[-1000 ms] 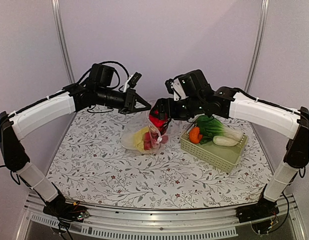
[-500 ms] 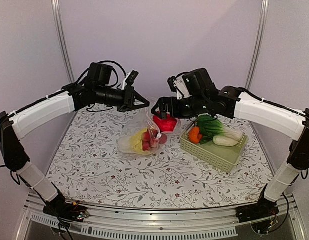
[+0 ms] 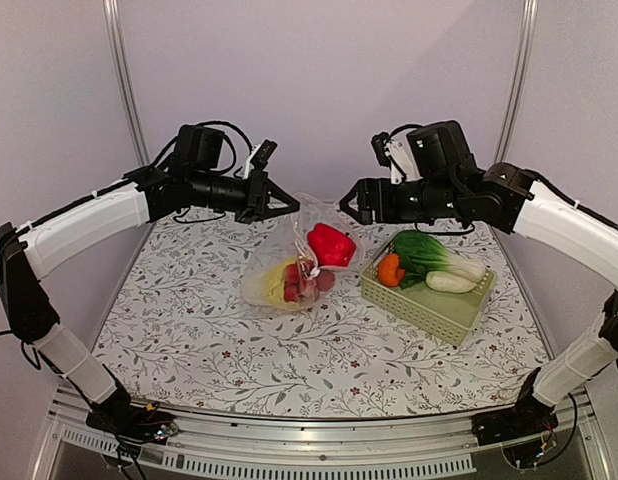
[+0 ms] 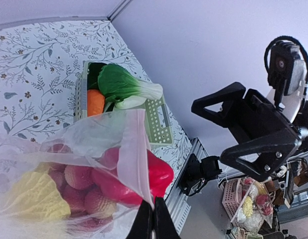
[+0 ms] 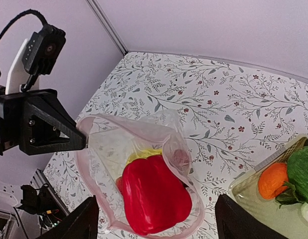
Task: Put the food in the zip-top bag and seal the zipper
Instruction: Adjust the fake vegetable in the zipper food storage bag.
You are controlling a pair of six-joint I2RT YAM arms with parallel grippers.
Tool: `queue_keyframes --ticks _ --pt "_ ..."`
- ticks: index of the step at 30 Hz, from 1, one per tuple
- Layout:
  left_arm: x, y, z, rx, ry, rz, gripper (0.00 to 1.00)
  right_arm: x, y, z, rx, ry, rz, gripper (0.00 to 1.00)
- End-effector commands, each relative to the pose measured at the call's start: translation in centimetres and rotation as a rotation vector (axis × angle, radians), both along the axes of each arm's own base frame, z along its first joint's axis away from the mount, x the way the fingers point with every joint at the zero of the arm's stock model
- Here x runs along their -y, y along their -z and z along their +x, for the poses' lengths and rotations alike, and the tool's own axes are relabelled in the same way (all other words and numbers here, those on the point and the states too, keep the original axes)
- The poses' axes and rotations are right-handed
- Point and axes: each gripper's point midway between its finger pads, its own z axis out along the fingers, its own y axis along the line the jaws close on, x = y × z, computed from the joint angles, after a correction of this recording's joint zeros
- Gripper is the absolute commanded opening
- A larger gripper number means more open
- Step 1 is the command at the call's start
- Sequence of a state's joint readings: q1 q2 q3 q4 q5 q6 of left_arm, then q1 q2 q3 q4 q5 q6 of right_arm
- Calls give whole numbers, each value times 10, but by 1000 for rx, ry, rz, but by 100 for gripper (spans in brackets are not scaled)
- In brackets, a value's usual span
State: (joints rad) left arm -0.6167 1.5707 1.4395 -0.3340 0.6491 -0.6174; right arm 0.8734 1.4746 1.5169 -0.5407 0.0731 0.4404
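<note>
The zip-top bag (image 3: 289, 262) lies on the table with its mouth lifted. My left gripper (image 3: 291, 207) is shut on the zipper (image 4: 143, 162) at the mouth's corner, its fingers (image 4: 153, 221) pressed together on the strip. A red pepper-shaped fruit (image 5: 154, 196) sits in the open mouth, above the yellow cabbage (image 4: 29, 199) and small red-pink fruits (image 4: 79, 179). My right gripper (image 3: 347, 201) hovers open and empty, above and to the right of the bag. In the right wrist view its fingers (image 5: 89, 219) frame the red fruit from above.
A pale green slotted basket (image 3: 429, 305) stands right of the bag, holding an orange piece (image 3: 390, 270), a green leafy vegetable (image 3: 424, 250) and a white piece (image 3: 451, 282). Pale lavender walls with metal posts close in the back and sides.
My right gripper has let go of the red fruit at the bag's mouth and drawn back up and to the right. The fruit now rests in the bag. The left gripper still holds the mouth.
</note>
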Motion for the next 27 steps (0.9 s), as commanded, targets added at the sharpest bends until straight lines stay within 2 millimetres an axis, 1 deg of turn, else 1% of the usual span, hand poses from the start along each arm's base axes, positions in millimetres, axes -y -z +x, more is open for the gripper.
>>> queue_keyframes --ticks 1,3,6,11,14,18,23,27 --pt "-2 -21 -2 53 20 -49 0 0 34 1 -80 -38 -78 75" --pt "-2 -20 -3 50 19 -46 0 -8 37 -1 -94 -77 -78 72" --pt "-2 -20 -4 49 23 -46 0 -16 45 2 -111 -103 -98 66" --pt "-3 -20 -6 49 29 -45 0 -22 58 12 -111 -99 -148 56" --pt "-3 -21 -7 51 31 -45 0 -22 62 19 -108 -87 -171 52" --pt "-3 -20 -7 50 33 -43 0 -22 67 24 -114 -81 -181 50" --pt "-4 -20 -8 50 37 -42 0 -11 75 38 -104 -16 -218 46" --pt "-4 -20 -9 48 40 -39 0 -9 76 45 -102 5 -217 44"
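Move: Inside the bag's mouth, the red pepper lies about 4 cm left of the open right hand, 2 cm ahead and 11 cm below. The red fruits are roughly 9 cm left, level fore and aft and 18 cm down; the cabbage is some 5 cm beyond them to the left. The orange in the basket is about 13 cm right, 9 cm ahead and 24 cm down. From the left hand, the pepper is 7 cm right and 9 cm below. Dipping about 7 cm into the bag's open mouth, the right hand eases slightly left, then creeps some 3 cm forward at the lower height, onto the red pepper. Its fingers narrow from wide open to under half while the hand rolls about 10 degrees, left side down, its fingertips coming up against the pepper's upper side. The left hand stays put, still pinching the bag's rim. ##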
